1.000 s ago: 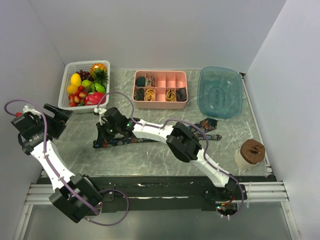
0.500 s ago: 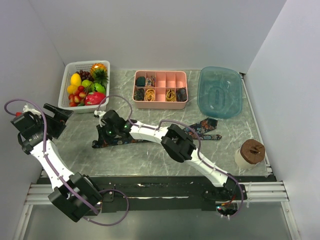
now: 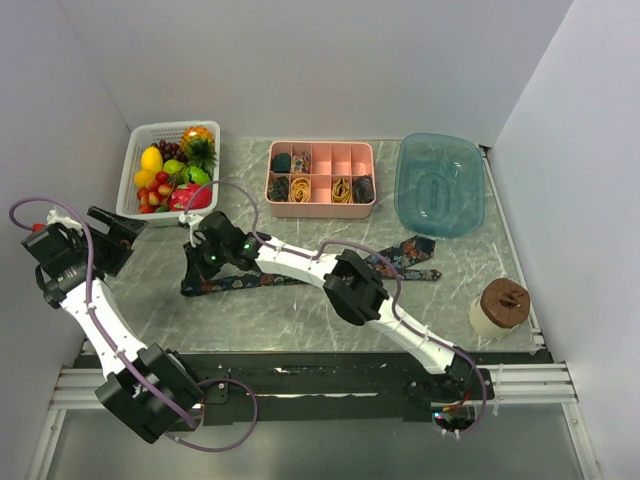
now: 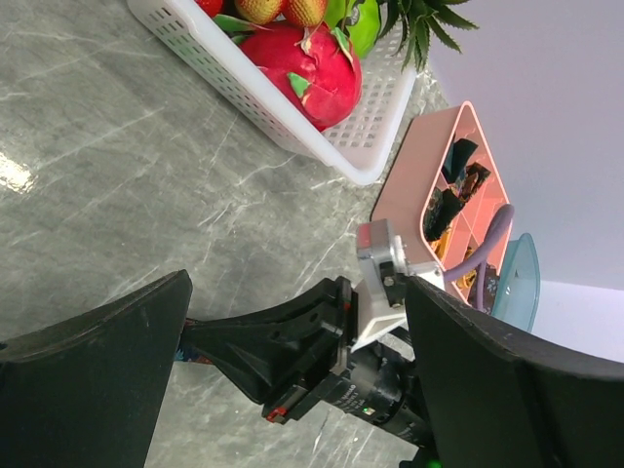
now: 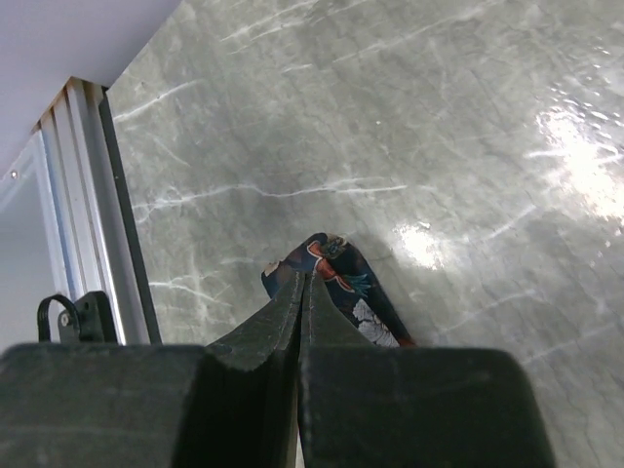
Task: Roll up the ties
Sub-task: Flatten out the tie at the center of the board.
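Observation:
One dark paisley tie (image 3: 262, 280) lies stretched along the marble table, its wide end (image 3: 412, 252) off to the right. My right arm reaches far across to the left, and its gripper (image 3: 193, 270) is shut on the tie's folded end. In the right wrist view the closed gripper (image 5: 305, 279) pinches that end (image 5: 343, 273) against the tabletop. My left gripper (image 3: 108, 232) hangs open at the far left, apart from the tie. In the left wrist view its wide-open gripper (image 4: 297, 283) frames the right gripper (image 4: 292, 341).
A white basket (image 3: 135, 148) of plastic fruit stands at the back left. A pink compartment tray (image 3: 320, 207) at the back centre holds dark rolls and yellow-orange bands. A teal basin (image 3: 440, 185) sits at the back right, a brown-lidded jar (image 3: 503, 305) at the front right.
My right gripper has slid left and slightly away with the tie's folded end, dragging the tie leftward. The left arm has stayed still.

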{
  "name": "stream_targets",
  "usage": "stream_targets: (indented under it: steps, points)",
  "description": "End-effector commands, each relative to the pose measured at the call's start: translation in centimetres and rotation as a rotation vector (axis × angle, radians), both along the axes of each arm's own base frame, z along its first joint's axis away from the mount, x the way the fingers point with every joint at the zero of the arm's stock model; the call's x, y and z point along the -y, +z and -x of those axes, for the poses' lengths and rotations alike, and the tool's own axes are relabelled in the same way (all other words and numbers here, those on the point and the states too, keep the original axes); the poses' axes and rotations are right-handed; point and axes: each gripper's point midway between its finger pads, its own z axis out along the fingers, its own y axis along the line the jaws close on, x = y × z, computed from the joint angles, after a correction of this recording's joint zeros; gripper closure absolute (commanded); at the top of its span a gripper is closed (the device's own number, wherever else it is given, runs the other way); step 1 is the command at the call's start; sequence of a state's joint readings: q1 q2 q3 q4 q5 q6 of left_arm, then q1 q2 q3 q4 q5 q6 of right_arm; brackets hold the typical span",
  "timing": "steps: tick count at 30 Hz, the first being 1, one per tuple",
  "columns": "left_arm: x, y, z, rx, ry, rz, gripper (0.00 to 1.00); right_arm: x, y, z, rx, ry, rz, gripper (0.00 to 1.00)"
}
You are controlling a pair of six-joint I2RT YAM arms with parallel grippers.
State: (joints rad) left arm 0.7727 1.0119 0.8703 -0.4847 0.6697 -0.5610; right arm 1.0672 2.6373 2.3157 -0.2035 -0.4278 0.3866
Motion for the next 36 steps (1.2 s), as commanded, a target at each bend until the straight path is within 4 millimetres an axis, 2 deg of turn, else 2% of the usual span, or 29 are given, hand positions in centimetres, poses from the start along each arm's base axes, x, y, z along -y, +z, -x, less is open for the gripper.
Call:
stream_targets:
  steps: [1, 3, 4, 5, 6, 7, 8, 9, 10, 11, 12, 13, 14, 15, 16, 17, 18, 19, 20, 21, 22, 23, 27, 29, 30, 31, 33, 34, 36]
  points:
    - [0.2, 0.8, -0.2, 0.036, -0.03, -0.029, 0.04, -0.6, 0.0, 0.6, 0.029, 0.061, -0.003, 1.0]
    - [0.3, 0.8, -0.2, 0.039, -0.033, -0.033, 0.03, -0.3, 0.5, 0.2, 0.044, 0.048, -0.003, 1.0]
    - [0.4, 0.9, -0.2, 0.041, -0.037, -0.034, 0.04, 0.4, -0.3, 0.0, 0.034, 0.033, 0.019, 1.0]
    - [0.5, 0.9, -0.2, 0.043, -0.042, -0.031, 0.04, 0.7, 0.2, -0.3, 0.036, 0.02, 0.014, 1.0]
    - [0.6, 0.8, -0.2, 0.039, -0.044, -0.031, 0.04, 1.0, 3.2, -1.0, 0.06, 0.0, -0.033, 1.0]
    - [0.6, 0.7, -0.2, 0.037, -0.048, -0.035, 0.04, 2.6, 2.4, -2.0, 0.034, -0.043, -0.006, 1.0]
    - [0.8, 0.5, -0.2, 0.034, -0.052, -0.037, 0.03, 3.4, 3.5, -2.7, 0.033, -0.063, -0.019, 1.0]
    - [0.9, 0.3, -0.1, 0.029, -0.053, -0.042, 0.04, 4.4, 7.7, -3.3, 0.062, -0.085, -0.073, 1.0]
    - [1.3, 0.1, -0.2, 0.023, -0.064, -0.046, 0.04, 6.6, 7.1, -5.0, 0.053, -0.146, -0.054, 1.0]
    - [1.5, -0.4, -0.2, 0.014, -0.068, -0.045, 0.03, 8.0, 8.1, -5.7, 0.063, -0.172, -0.059, 1.0]
    - [1.7, -0.8, -0.2, 0.0, -0.066, -0.045, 0.04, 9.6, 12.2, -6.3, 0.11, -0.203, -0.106, 1.0]
    - [2.6, -0.9, -0.5, 0.001, -0.092, -0.046, 0.04, 11.8, 11.0, -6.9, 0.108, -0.253, -0.058, 1.0]
    - [3.0, -1.3, -0.6, -0.007, -0.1, -0.048, 0.04, 14.3, 14.2, -8.1, 0.143, -0.305, -0.085, 1.0]
    - [3.1, -1.6, -0.7, -0.023, -0.09, -0.066, 0.04, 16.0, 14.7, -8.6, 0.157, -0.33, -0.077, 1.0]
    - [4.5, -1.6, -1.1, -0.027, -0.124, -0.079, 0.03, 18.1, 13.1, -8.4, 0.138, -0.356, -0.036, 1.0]
    - [5.0, -1.5, -1.3, -0.027, -0.132, -0.096, 0.04, 20.7, 15.7, -9.6, 0.175, -0.421, -0.063, 1.0]
    - [5.6, -1.4, -1.5, -0.03, -0.139, -0.11, 0.04, 22.1, 15.7, -9.7, 0.183, -0.435, -0.056, 1.0]
    - [6.6, -1.4, -1.8, -0.039, -0.155, -0.126, 0.04, 23.7, 14.5, -9.5, 0.173, -0.45, -0.025, 1.0]
    - [7.1, -1.3, -2.0, -0.036, -0.166, -0.129, 0.04, 25.7, 15.6, -9.9, 0.192, -0.501, -0.016, 1.0]
    - [7.8, -1.2, -2.2, -0.034, -0.182, -0.129, 0.04, 26.7, 15.3, -9.9, 0.195, -0.519, 0.005, 1.0]
    - [9.4, -1.2, -2.4, -0.033, -0.216, -0.118, 0.04, 27.8, 14.4, -9.7, 0.184, -0.534, 0.035, 1.0]
    - [10.2, -1.3, -2.7, -0.027, -0.236, -0.115, 0.03, 28.7, 14.6, -9.5, 0.186, -0.554, 0.045, 1.0]
    - [14.7, -2.7, -3.0, -0.044, -0.329, -0.102, 0.01, 33.4, 11.4, -10.2, 0.128, -0.68, 0.175, 1.0]
    - [18.0, -4.3, -2.7, -0.081, -0.395, -0.089, 0.03, 35.8, 9.4, -10.4, 0.098, -0.746, 0.241, 1.0]
    - [19.1, -4.5, -2.8, -0.073, -0.417, -0.092, 0.05, 38.0, 8.0, -10.8, 0.07, -0.807, 0.288, 1.0]
    - [21.4, -5.4, -2.4, -0.102, -0.473, -0.086, 0.05, 39.3, 7.2, -11.0, 0.054, -0.84, 0.313, 1.0]
    - [23.0, -6.1, -2.5, -0.117, -0.489, -0.105, 0.06, 41.5, 5.5, -11.2, 0.009, -0.898, 0.359, 1.0]
    - [25.0, -7.0, -1.9, -0.144, -0.533, -0.102, 0.06, 43.7, 4.8, -11.8, -0.01, -0.959, 0.396, 1.0]
    - [26.5, -7.4, -1.9, -0.153, -0.543, -0.116, 0.08, 46.2, 3.2, -12.1, -0.046, -1.023, 0.449, 1.0]
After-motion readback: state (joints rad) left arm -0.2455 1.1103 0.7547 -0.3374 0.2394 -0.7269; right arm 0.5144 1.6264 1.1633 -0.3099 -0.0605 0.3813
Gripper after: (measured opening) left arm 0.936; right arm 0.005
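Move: The tie's left end lies almost under the right hand, about 1 cm to its left, 1 cm back and 5 cm below; the tie's middle is roughly 30 cm to this hand's right. The pink box stands some 25 cm ahead and 33 cm right, the fruit basket about 28 cm ahead and 11 cm left. From the left hand, the tie's middle is about 40 cm right, 4 cm back and 20 cm below. Rightward along the tie, the right hand with shut fingers first dips about 3 cm onto the left end, then arcs up and forward over the strip and sinks again towards its right part, some 40 cm in all, swinging clockwise nearly 50 degrees. The open left hand sweeps right towards the tie's middle, sinking and turning clockwise too. ##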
